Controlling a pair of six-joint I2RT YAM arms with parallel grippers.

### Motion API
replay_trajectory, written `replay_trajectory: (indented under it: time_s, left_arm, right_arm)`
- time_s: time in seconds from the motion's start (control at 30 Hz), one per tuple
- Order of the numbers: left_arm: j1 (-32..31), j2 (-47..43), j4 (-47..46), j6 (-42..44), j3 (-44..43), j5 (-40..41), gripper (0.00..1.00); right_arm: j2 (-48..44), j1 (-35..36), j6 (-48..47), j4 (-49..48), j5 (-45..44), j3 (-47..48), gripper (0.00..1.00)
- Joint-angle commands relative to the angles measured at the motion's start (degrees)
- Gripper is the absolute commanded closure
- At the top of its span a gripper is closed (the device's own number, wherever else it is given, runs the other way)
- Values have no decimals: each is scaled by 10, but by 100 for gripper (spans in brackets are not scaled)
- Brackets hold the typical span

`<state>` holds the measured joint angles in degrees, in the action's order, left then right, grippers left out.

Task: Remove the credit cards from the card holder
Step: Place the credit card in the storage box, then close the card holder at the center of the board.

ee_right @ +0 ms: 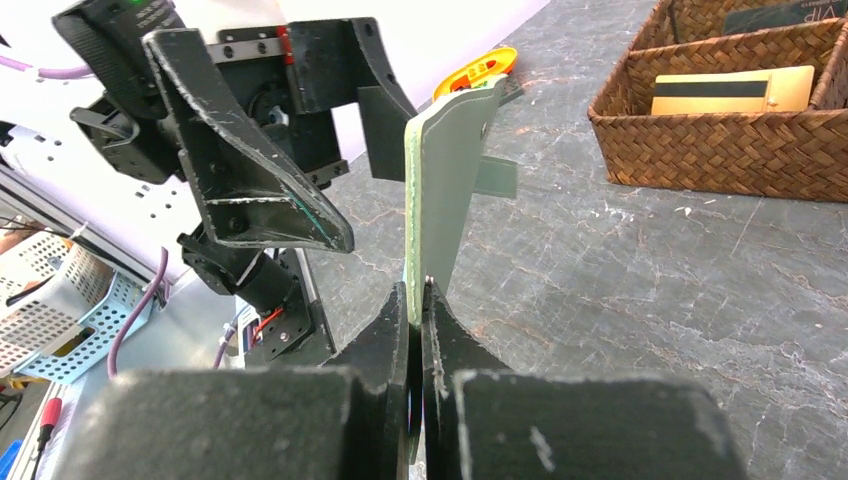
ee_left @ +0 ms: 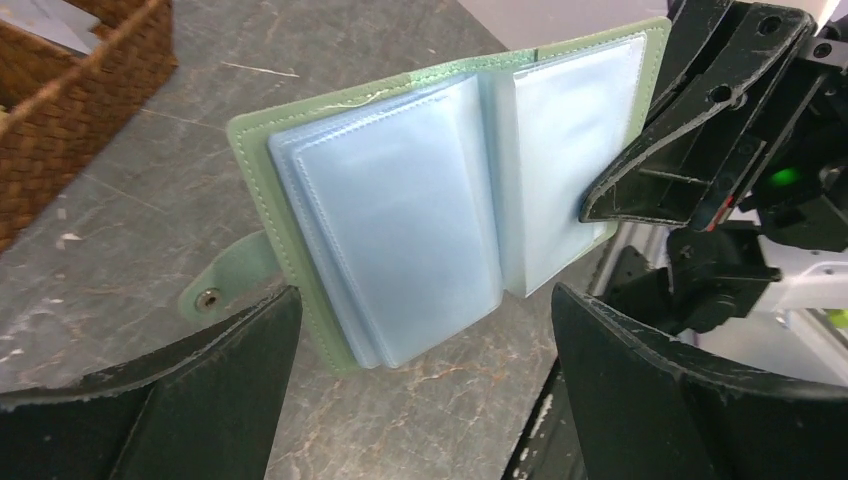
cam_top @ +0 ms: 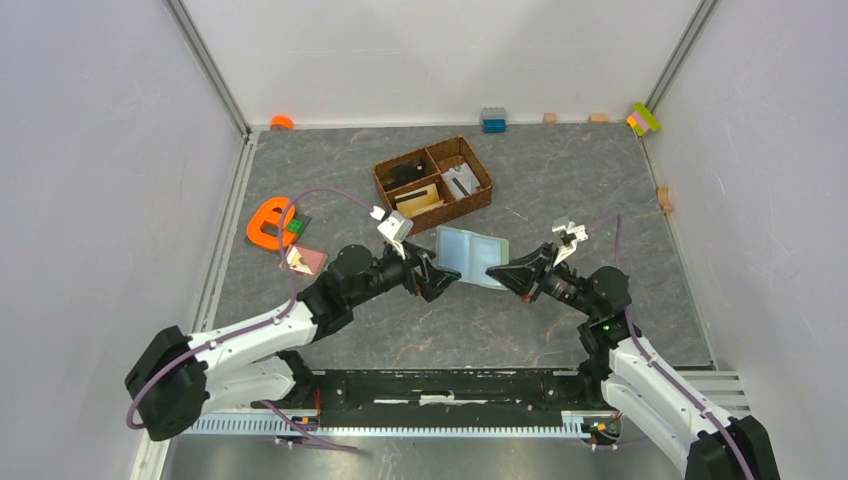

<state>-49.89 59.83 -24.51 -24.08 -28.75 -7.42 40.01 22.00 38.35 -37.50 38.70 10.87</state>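
The card holder point(cam_top: 470, 256) is held open above the table, sage-green outside with pale blue sleeves point(ee_left: 420, 220) inside. My right gripper point(ee_right: 416, 300) is shut on its right cover edge point(ee_right: 440, 170), holding it upright. My left gripper point(ee_left: 425, 340) stands wide open just short of the sleeves, touching nothing; it is also in the top view point(cam_top: 448, 280). A pinkish-brown credit card point(cam_top: 308, 260) lies on the table at the left. A tan card point(ee_right: 735, 90) with a dark stripe lies in the basket. The sleeves facing me show only plain blue.
A brown wicker divided basket point(cam_top: 382, 182) stands just behind the holder, its wall point(ee_right: 700, 150) to the left of the right gripper. An orange e-shape point(cam_top: 268, 222) lies at the left. Small coloured blocks point(cam_top: 493, 119) line the back wall.
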Motion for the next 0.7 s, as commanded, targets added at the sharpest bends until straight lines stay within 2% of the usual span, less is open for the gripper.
replay_trajectory:
  time_s: [0.0, 0.23, 0.5, 0.57, 0.67]
  left_arm:
    - [12, 36, -79, -72, -5, -76, 0]
    - [34, 22, -75, -90, 15, -33, 0]
    - [37, 43, -151, -105, 24, -98, 2]
    - [37, 52, -194, -116, 31, -130, 11]
    - [37, 64, -241, -126, 32, -177, 33]
  right_arm:
    - [-14, -3, -4, -27, 18, 23, 100]
    - [-31, -3, -10, -24, 14, 22, 100]
    - [-36, -3, -26, -1, 10, 30, 100]
    - [-34, -3, -29, 5, 5, 30, 100]
    - [-25, -3, -35, 12, -4, 27, 100]
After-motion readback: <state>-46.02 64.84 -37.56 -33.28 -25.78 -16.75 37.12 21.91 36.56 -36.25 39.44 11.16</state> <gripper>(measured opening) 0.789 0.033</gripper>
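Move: The open card holder, still pinched by the right hand, has its middle about 5 cm to the left hand's right, 2 cm ahead and roughly level with it. From the left hand, the storage box lies some 19 cm ahead, 3 cm left and 16 cm lower; the gold card in it is about 16 cm ahead, 6 cm left and also 16 cm down. From the right hand, the holder's middle is about 4 cm left, 3 cm ahead. The right hand keeps its pinch on the card holder's right side, raising it about 1 cm. The left hand eases roughly 1 cm to the right after a small dip and recovery, rolling its left side down about 10 degrees and tipping slightly, so its wide-open fingers straddle the holder's left edge; only at the end do they start closing, by about a fifth. A firm grip isn't visible yet. ##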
